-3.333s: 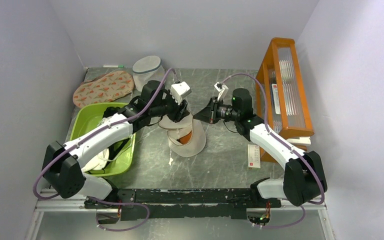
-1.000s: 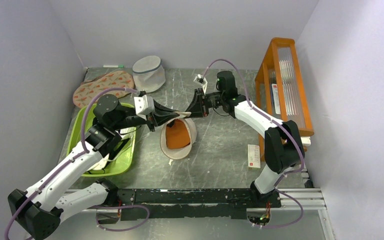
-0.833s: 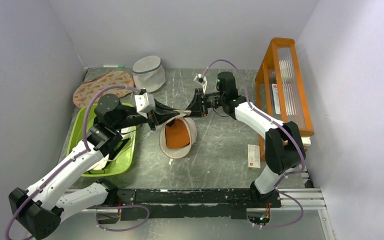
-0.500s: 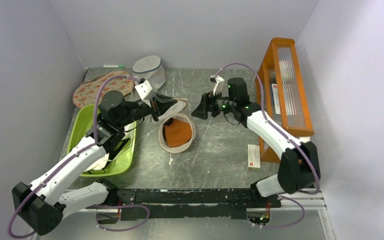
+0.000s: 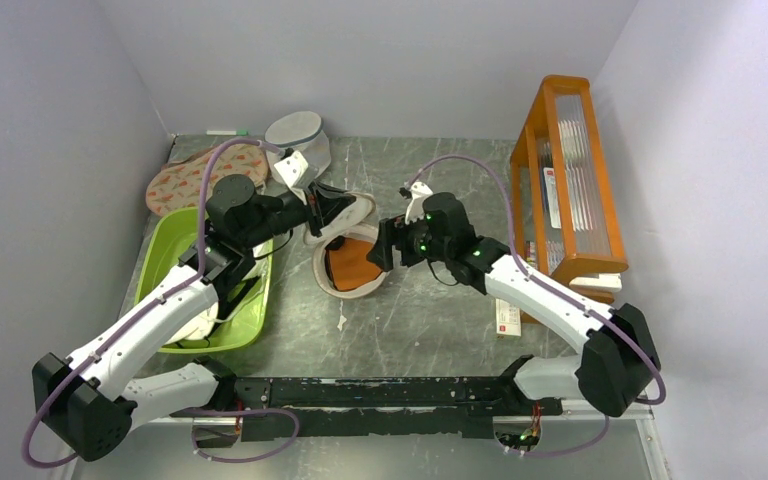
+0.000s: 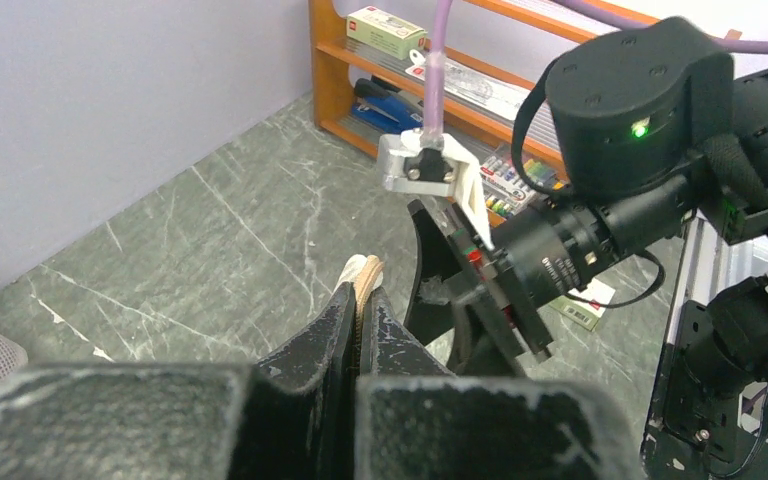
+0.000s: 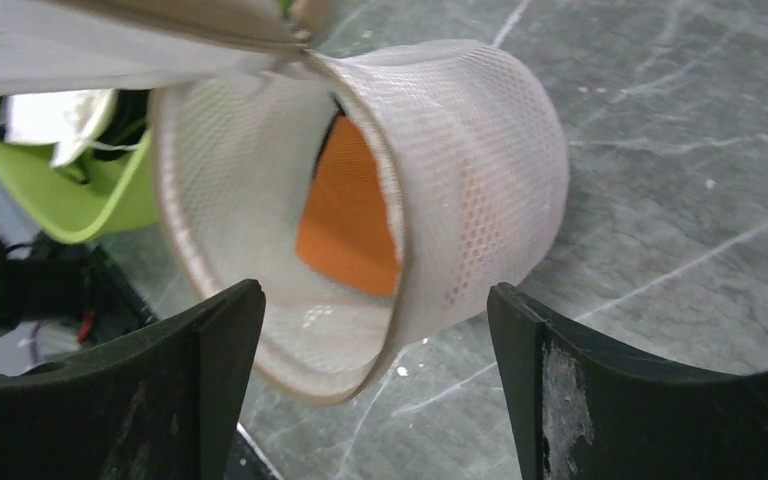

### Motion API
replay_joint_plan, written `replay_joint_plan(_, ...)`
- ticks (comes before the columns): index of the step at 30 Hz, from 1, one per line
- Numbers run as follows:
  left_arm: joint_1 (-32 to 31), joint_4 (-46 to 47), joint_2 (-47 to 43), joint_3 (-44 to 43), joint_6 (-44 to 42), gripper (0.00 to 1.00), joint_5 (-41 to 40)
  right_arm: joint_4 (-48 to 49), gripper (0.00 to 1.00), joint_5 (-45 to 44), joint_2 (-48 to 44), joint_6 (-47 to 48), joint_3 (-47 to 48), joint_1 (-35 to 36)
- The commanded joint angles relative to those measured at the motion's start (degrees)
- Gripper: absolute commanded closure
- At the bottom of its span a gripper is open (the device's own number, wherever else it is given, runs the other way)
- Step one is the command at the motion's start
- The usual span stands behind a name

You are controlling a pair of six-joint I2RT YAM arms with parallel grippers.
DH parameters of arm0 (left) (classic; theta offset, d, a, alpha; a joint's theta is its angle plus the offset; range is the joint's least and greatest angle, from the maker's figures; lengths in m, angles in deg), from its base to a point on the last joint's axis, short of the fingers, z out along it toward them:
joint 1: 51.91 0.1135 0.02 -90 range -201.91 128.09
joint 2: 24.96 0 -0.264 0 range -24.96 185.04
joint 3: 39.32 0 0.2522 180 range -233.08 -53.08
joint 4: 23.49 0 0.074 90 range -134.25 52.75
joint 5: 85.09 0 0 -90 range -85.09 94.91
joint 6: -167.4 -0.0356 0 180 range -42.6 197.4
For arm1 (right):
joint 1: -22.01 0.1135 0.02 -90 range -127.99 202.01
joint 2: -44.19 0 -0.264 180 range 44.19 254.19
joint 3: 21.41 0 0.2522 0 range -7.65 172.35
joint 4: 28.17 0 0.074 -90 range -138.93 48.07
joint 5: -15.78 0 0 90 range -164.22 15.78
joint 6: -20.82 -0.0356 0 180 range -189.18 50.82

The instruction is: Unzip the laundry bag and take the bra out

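Note:
The cream-beige mesh laundry bag (image 5: 348,282) lies open at mid-table, its mouth gaping. An orange bra (image 5: 348,264) shows inside it, also in the right wrist view (image 7: 345,215). My left gripper (image 5: 322,212) is shut on the bag's upper flap (image 5: 352,210) at its zip rim and holds it lifted; the rim shows between the fingers (image 6: 363,285). My right gripper (image 5: 385,250) is open, right beside the bag's right side, its jaws facing the bag's mouth (image 7: 360,270) without touching it.
A green bin (image 5: 175,245) with white items stands at the left. A flat oval with orange pattern (image 5: 200,175) and a greyish-white mesh cylinder (image 5: 295,135) lie at the back. An orange rack (image 5: 565,170) stands at the right, a small card (image 5: 506,315) before it.
My left gripper has pulled the bag's flap back and left, opening the bag wide. My right gripper let go of the rim, opened, and moved down to the bag's right side.

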Motion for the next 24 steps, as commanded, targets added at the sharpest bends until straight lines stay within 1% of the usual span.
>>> replay_joint_plan(1,0.49,0.31,0.2,-2.1,0.74,0.93,-1.72,0.39,0.21,-12.89,2.33,-2.22,1.42,1.35)
replay_joint_plan(5,0.57,1.65,-0.37,-0.95,2.35,0.93,-2.23,4.7,0.32,-6.13,2.44,-1.98,-1.2,1.31)
replay_joint_plan(8,0.75,2.28,0.21,-0.97,3.97,0.93,-1.21,6.61,0.45,-3.82,3.32,-2.32,-2.94,1.38)
replay_joint_plan(9,0.76,2.16,0.42,-1.18,4.17,0.93,-0.67,5.88,0.52,-4.14,4.0,-2.06,-2.36,1.36)
replay_joint_plan(12,0.9,1.62,0.84,-1.63,4.16,0.93,-0.69,1.9,0.78,-6.6,5.47,-1.56,-0.44,1.35)
replay_joint_plan(13,1.04,1.01,0.84,-1.85,4.22,0.93,-1.2,1.26,0.82,-7.01,5.33,-1.41,-0.46,1.29)
replay_joint_plan(16,1.74,-1.66,1.29,-3.45,5.35,0.93,-2.56,1.46,0.91,-7.04,3.61,-0.42,-2.26,1.29)
replay_joint_plan(18,2.47,-2.91,2.31,-4.8,7.52,0.93,-1.44,0.8,0.99,-6.84,2.64,0.72,-2.71,1.27)
replay_joint_plan(22,2.99,-7.86,7.57,-10.9,12.63,0.93,5.43,-2.14,1.0,-5.09,1.21,3.13,-1.68,1.27)
replay_joint_plan(24,3.3,-10.02,9.83,-12.61,17.95,0.93,9.59,-5.33,1.0,-4.24,0.77,3.4,0.08,1.27)
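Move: The bag's right-hand rim is what my right hand goes for. It lies some 4 cm below and only about 1 cm to the left, already between the open fingers. The orange bra inside is about 6 cm left, 2 cm back and 10 cm down; the green basket is some 34 cm left and 4 cm back. From my left hand, which holds the lid's edge, that rim lies about 6 cm right, 3 cm back and 20 cm below. With the wide-open right fingers straddling the laundry bag's rim, I sink my right hand about 4 cm and close it fully, pinching the mesh rim just to the right of the orange bra. My left hand keeps its grip on the lid's edge, stays nearly still at first, then eases about 2 cm forward, tipping down some 10 degrees. ##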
